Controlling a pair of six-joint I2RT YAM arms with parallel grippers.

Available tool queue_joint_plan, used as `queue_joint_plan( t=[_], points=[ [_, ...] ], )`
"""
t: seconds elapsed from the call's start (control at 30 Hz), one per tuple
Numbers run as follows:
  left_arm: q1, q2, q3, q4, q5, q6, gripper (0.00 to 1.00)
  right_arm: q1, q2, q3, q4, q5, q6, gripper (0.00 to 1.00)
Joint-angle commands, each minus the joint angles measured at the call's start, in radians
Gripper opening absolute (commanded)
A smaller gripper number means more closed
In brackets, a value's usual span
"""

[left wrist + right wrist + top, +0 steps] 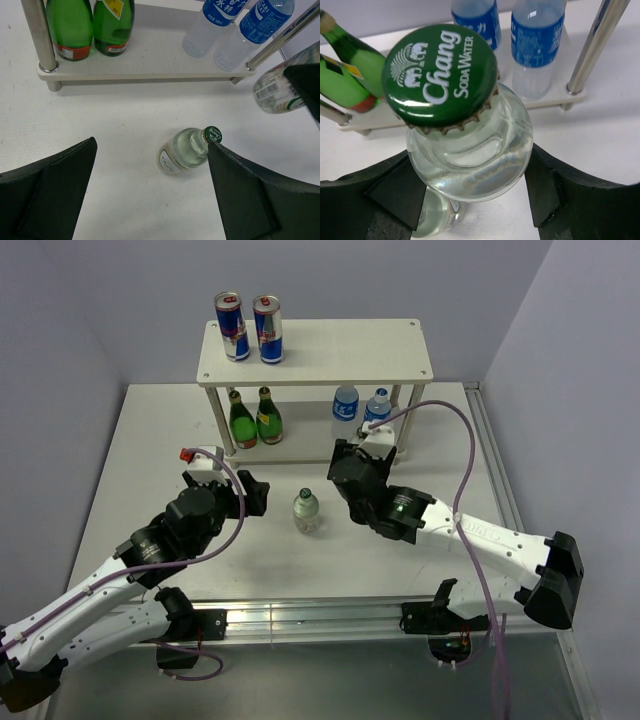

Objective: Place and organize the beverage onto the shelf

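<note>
The shelf [340, 350] stands at the back. Two cans [250, 328] stand on its top board at the left. Two dark green bottles [255, 418] and two blue-labelled water bottles [360, 405] stand on the lower board [150, 60]. My right gripper [470, 185] is shut on a clear green-capped bottle [470, 150], held upright above the table before the water bottles [520, 35]. It also shows in the left wrist view [272, 90]. A second clear green-capped bottle [306, 510] stands on the table. My left gripper [152, 147] is open, its right finger beside that bottle [185, 152].
Silver shelf legs [37, 35] [592, 45] stand at the lower board's corners. In the top view my right gripper [345, 480] is right of the standing bottle and my left gripper [235, 488] is left of it. A metal rail [320, 615] runs along the near table edge.
</note>
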Motion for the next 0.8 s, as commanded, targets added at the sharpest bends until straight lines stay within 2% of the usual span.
queue_joint_plan(
  t=[0.0, 0.5, 0.77],
  points=[
    [-0.004, -0.008, 0.001, 0.023, -0.018, 0.0, 0.99, 0.006, -0.058, 0.134, 0.065, 0.087, -0.107, 0.0],
    [-0.008, -0.015, 0.0, 0.024, -0.015, 0.004, 0.99, -0.003, 0.015, 0.498, 0.046, 0.07, -0.345, 0.0],
    [-0.015, -0.017, -0.002, 0.024, -0.023, 0.006, 0.99, -0.066, 0.1, 0.625, 0.092, 0.02, -0.407, 0.0]
  ],
)
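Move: The right hand already grips a soda water bottle in front of the shelf. The clear right half of the shelf's top lies about 25 cm ahead and 4 cm above, practically no sideways offset; the nearer Red Bull can on it stands some 21 cm left, 23 ahead, 10 up. Underneath, one water bottle is 23 ahead, 2 left, the other 23 ahead, 6 right, both 11 lower. For the left hand, that clear half lies roughly 31 ahead, 26 right, 4 up. Upward, almost straight, the right hand carries the gripped soda water bottle some 17 cm past the height of the shelf's top board, its fingers tipping up by about 12 degrees. The climb is quick and eases off near the end, where the hand begins edging forward a couple of centimetres towards the clear right half. The fingers keep their hold. ##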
